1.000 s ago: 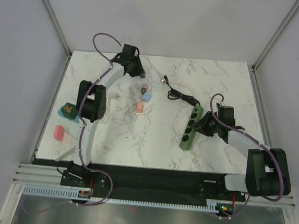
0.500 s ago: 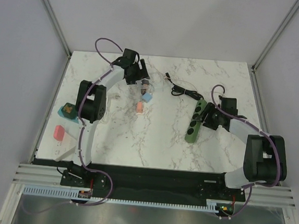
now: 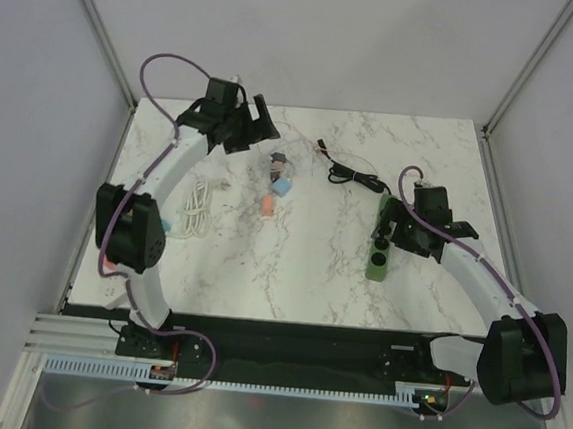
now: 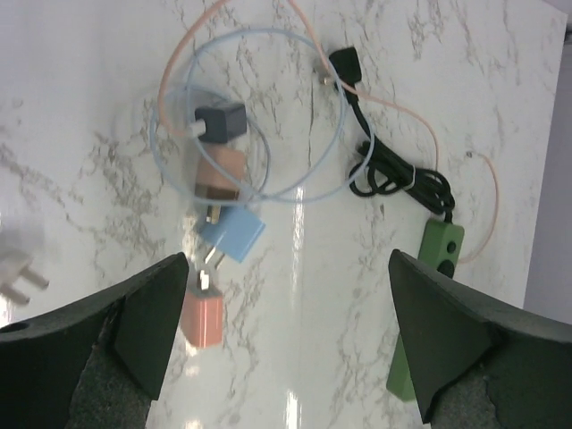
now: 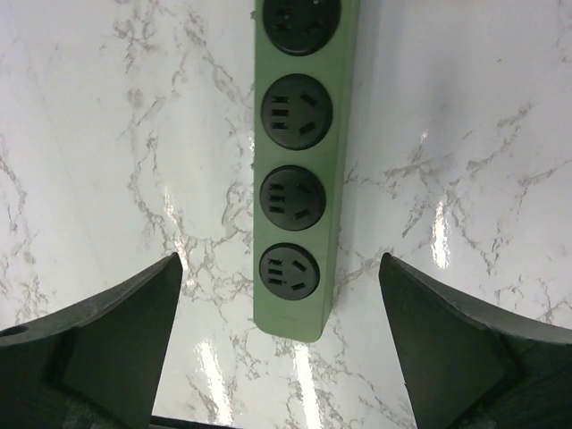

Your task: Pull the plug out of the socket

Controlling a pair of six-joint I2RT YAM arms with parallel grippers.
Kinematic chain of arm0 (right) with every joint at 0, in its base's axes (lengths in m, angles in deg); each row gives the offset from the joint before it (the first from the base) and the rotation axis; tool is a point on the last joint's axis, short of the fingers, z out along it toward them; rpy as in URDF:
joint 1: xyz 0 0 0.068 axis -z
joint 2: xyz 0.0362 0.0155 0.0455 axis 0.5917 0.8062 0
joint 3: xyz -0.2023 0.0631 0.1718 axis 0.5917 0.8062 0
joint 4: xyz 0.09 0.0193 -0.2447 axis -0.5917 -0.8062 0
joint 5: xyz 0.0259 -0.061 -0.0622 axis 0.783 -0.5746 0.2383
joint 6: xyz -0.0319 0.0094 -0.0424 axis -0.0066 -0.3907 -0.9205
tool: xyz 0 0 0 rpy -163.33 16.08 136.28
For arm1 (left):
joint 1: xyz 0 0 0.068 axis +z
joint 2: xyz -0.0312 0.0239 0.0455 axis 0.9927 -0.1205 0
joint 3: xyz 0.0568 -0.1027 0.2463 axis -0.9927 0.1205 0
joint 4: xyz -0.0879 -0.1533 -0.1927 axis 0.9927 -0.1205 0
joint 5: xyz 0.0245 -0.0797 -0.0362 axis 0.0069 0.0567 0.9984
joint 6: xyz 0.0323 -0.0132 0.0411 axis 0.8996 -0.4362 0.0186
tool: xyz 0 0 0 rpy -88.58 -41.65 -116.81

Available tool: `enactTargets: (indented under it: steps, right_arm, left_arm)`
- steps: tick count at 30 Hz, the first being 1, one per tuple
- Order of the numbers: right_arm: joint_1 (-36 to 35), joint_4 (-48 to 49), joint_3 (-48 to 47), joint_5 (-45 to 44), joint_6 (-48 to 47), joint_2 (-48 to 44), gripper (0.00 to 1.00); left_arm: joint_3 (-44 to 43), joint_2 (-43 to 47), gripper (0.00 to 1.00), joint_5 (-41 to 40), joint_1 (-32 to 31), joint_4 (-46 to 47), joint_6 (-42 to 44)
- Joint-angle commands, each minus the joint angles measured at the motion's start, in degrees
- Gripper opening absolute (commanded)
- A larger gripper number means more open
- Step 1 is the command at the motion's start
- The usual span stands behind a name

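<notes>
The green power strip (image 3: 377, 253) lies right of centre on the marble table, its black cord (image 3: 350, 175) coiled behind it. In the right wrist view the strip (image 5: 299, 161) runs away from me, and the sockets that show hold no plug. My right gripper (image 3: 405, 235) hovers over the strip, open, its fingers either side of the strip's near end (image 5: 286, 349). My left gripper (image 3: 252, 121) is open and empty (image 4: 290, 349) at the back left, above loose plug adapters: grey (image 4: 219, 122), tan (image 4: 219, 174), blue (image 4: 232, 237) and pink (image 4: 204, 319).
Thin pink and pale blue cables (image 4: 268, 116) loop around the adapters. A white cable with a plug (image 3: 199, 207) lies at the left. White enclosure walls (image 3: 35, 102) stand along both sides and the back.
My left arm has swung back and left, uncovering the white cable. My right gripper has moved over the green strip, which now lies straighter, nearer the front.
</notes>
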Motion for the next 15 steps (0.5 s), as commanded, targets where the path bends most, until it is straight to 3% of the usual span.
enactTargets:
  steps: [1,9,15]
  right_arm:
    - [-5.06,-6.21,-4.15,-7.29,-1.26,-2.03,0.98]
    - [-18.23,-4.39,-8.46,-9.95,-2.31,-1.52,0.98]
    - [-30.01,10.01,-10.75,-4.67,2.07,6.82,0.98]
  left_arm:
    - [10.73,10.81,0.99,-0.7,-0.21,-2.45,1.94]
    - [29.31,35.49,0.99,-7.91,0.49,-7.81,2.82]
    - [32.32,50.02,0.99,-8.27,0.76,-8.96,3.34]
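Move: Both hands are empty and open; the unplugged green socket strip's middle is some 7 cm ahead of the right hand, about 2 cm left and 6 cm below, with its black cord about 25 cm ahead and 13 cm left. From the left hand the strip lies roughly 37 cm right and 13 cm back, 17 cm lower. The dark plug is about 7 cm ahead and 2 cm right of the left hand; the blue plug 1 cm back and 6 cm right; the orange plug 7 cm back and 3 cm right. The left hand, fingers staying wide open, draws quickly back about 18 cm and swings nearly half as far to its left, away from the dark plug and high above the table towards the coiled white cable, rising mostly at the end. The right hand, also empty and open, sweeps left across the near half of the socket strip to the bare table beside it, roughly 12 cm, climbing a little as the wrist turns some 20 degrees counter-clockwise, and touches nothing at either end of the sweep. ##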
